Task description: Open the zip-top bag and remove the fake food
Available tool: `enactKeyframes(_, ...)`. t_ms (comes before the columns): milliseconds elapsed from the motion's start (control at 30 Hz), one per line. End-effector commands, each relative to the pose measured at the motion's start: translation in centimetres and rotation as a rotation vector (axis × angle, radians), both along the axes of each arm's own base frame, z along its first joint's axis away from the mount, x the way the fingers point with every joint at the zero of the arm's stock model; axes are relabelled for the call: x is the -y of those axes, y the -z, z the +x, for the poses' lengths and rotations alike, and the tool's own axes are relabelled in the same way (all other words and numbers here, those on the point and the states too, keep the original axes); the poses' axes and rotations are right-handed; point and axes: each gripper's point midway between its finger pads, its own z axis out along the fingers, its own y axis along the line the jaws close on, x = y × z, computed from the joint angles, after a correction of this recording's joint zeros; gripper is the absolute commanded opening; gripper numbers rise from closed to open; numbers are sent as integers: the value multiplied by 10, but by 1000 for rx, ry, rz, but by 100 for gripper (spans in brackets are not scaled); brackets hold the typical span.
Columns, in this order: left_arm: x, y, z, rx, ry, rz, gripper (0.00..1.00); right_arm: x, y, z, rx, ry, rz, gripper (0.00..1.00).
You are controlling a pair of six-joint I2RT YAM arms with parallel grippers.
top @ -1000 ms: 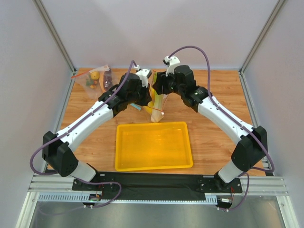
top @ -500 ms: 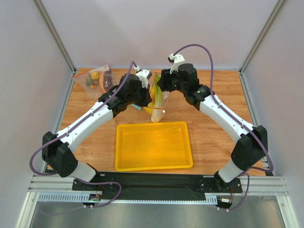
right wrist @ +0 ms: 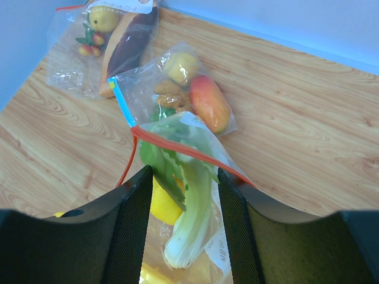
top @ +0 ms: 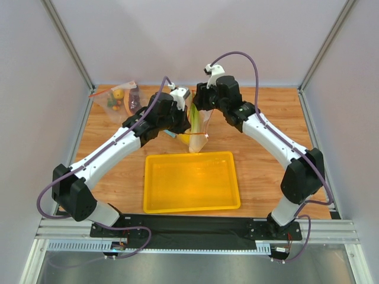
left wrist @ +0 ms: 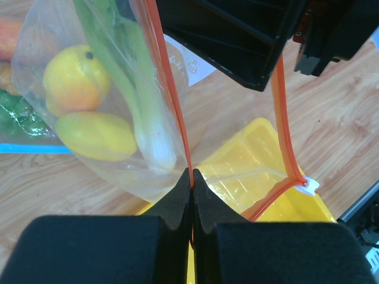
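Observation:
The zip-top bag (top: 199, 129) hangs upright over the table just behind the yellow tray, its mouth open. My left gripper (top: 185, 114) is shut on its red-orange zip strip (left wrist: 172, 106), pinched between the tips (left wrist: 191, 172). Inside the bag are the pale-green stalk (left wrist: 148, 133), the orange fruit (left wrist: 72, 77) and the yellow fruit (left wrist: 98, 135). My right gripper (top: 200, 105) is open right above the mouth. In its wrist view (right wrist: 185, 171) the stalk's leafy top (right wrist: 192, 213) and the yellow fruit (right wrist: 161, 201) show between the fingers (right wrist: 133, 225), touching nothing that I can see.
A yellow tray (top: 192, 201) lies in front of the bag. A clear bag with a blue strip (right wrist: 177, 83) lies on the wood behind the zip-top bag. A smaller bag with an eggplant (top: 121, 99) sits at the back left corner.
My right gripper has shifted back and left to stand over the bag's mouth. My left gripper has kept its hold and hardly moved.

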Motion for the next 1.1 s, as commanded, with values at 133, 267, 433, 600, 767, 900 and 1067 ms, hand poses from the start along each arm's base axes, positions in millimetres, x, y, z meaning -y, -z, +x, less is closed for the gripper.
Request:
enactKeyframes(133,4,-23,-6,48,38,-56,0,-16,-25,14,84,-40,53,50)
enactKeyframes(267,5,-25,-7,49,45,-61,0,-21,-21,17,90,-56,61,52)
enactKeyframes(433,6,-27,-9,54,54,-71,0,-21,-19,25,111,-44,52,37)
enactKeyframes(600,4,-24,-6,58,42,-55,0,-26,-21,22,132,-77,58,2)
enactKeyframes(767,-13,-25,6,60,-27,-35,0,-19,-25,3,155,-107,65,0)
enactKeyframes(900,-30,-31,17,49,-77,-71,0,-17,-27,-15,159,-141,63,0)
enactKeyframes(1067,-46,-38,26,48,-117,-109,0,-16,-27,-36,163,-172,35,0)
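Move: The leafy end of the green vegetable, inside the held-up bag, lies just off the right fingertips, about 2 cm ahead, 2 cm left and 3 cm below. The yellow fruits in the same bag are some 9 cm back, 5 cm left and 12 cm lower than the right hand. On the table the blue-zip bag lies roughly 10 cm left, 1 cm ahead and 18 cm below it. From the left hand the leafy end is about 12 cm ahead, 4 cm right, nearly level. The half-open right gripper noses about 3 cm further left, forward and slightly down into the red-zip mouth, shuts on the vegetable's leafy end and then, still pinching it, draws back some 3.5 cm towards the base, rising slightly at the last and turning a few degrees counter-clockwise overall. The left fingers stay shut on the red rim and, late on, as the right hand draws back, carry it about 5 cm left and forward, away from the pinched leaves. ##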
